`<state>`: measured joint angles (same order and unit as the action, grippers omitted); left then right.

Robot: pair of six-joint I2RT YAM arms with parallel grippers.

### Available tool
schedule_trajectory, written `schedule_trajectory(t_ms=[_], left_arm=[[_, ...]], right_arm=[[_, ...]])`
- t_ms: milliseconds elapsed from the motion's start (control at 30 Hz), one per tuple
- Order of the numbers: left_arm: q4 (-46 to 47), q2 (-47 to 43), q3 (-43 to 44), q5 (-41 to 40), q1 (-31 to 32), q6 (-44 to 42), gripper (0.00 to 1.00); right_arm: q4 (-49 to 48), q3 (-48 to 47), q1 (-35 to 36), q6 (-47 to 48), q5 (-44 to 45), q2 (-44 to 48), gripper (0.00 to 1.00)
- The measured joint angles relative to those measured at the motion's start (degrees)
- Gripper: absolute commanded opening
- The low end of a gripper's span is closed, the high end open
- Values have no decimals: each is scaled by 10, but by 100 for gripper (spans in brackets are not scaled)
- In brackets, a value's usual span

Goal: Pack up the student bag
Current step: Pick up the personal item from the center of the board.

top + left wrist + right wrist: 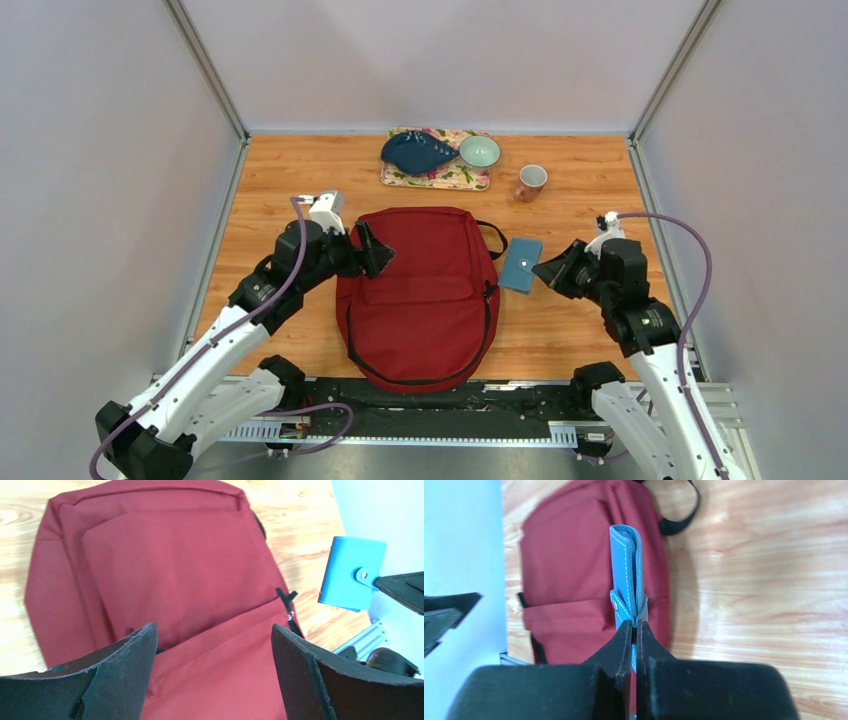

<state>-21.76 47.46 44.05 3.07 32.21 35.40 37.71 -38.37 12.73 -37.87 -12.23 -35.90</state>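
Note:
The dark red student bag [420, 300] lies flat in the middle of the table, its black top loop at the far right corner. It also shows in the left wrist view [170, 575] and in the right wrist view [569, 580]. My left gripper [372, 250] is open and empty, well above the bag's upper left part; its fingers [120, 675] straddle the front pocket seam. My right gripper [548, 270] is shut on a small blue wallet [521, 264], held off the table just right of the bag. The wallet shows edge-on in the right wrist view [626, 570].
A floral tray [440, 176] at the back holds a dark blue dish [415, 152] and a pale green bowl [480, 151]. A pink mug [531, 181] stands to its right. Grey walls enclose the table on three sides.

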Motion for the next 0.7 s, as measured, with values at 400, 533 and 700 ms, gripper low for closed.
schedule_trajectory(t_ms=[400, 533, 700], left_arm=[[218, 41, -61, 160, 0, 71, 91], [303, 84, -78, 216, 0, 106, 91], [380, 124, -78, 257, 13, 126, 91]], right_arm=[[-66, -59, 0, -44, -173, -29, 0], [-112, -55, 2, -66, -238, -45, 0], [-157, -55, 14, -79, -297, -65, 0]])
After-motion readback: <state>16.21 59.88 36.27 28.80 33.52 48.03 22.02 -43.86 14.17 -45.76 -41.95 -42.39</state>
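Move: The right hand already holds the blue wallet, its middle about 2 cm ahead, 3 cm left and 2 cm below. The open left gripper is some 31 cm left of the right hand, 2 ahead and 4 above. From the left hand, the wallet lies about 28 cm right, level ahead, 6 cm below. The red bag's middle is roughly 25 cm left of the right hand, 1 cm back and 11 below; its strap loop is 7 left, 13 ahead and 13 below. Both hands close in over the bag, right lifting the pinched wallet 9 cm and leftward, left, open, 9 cm rightward. ##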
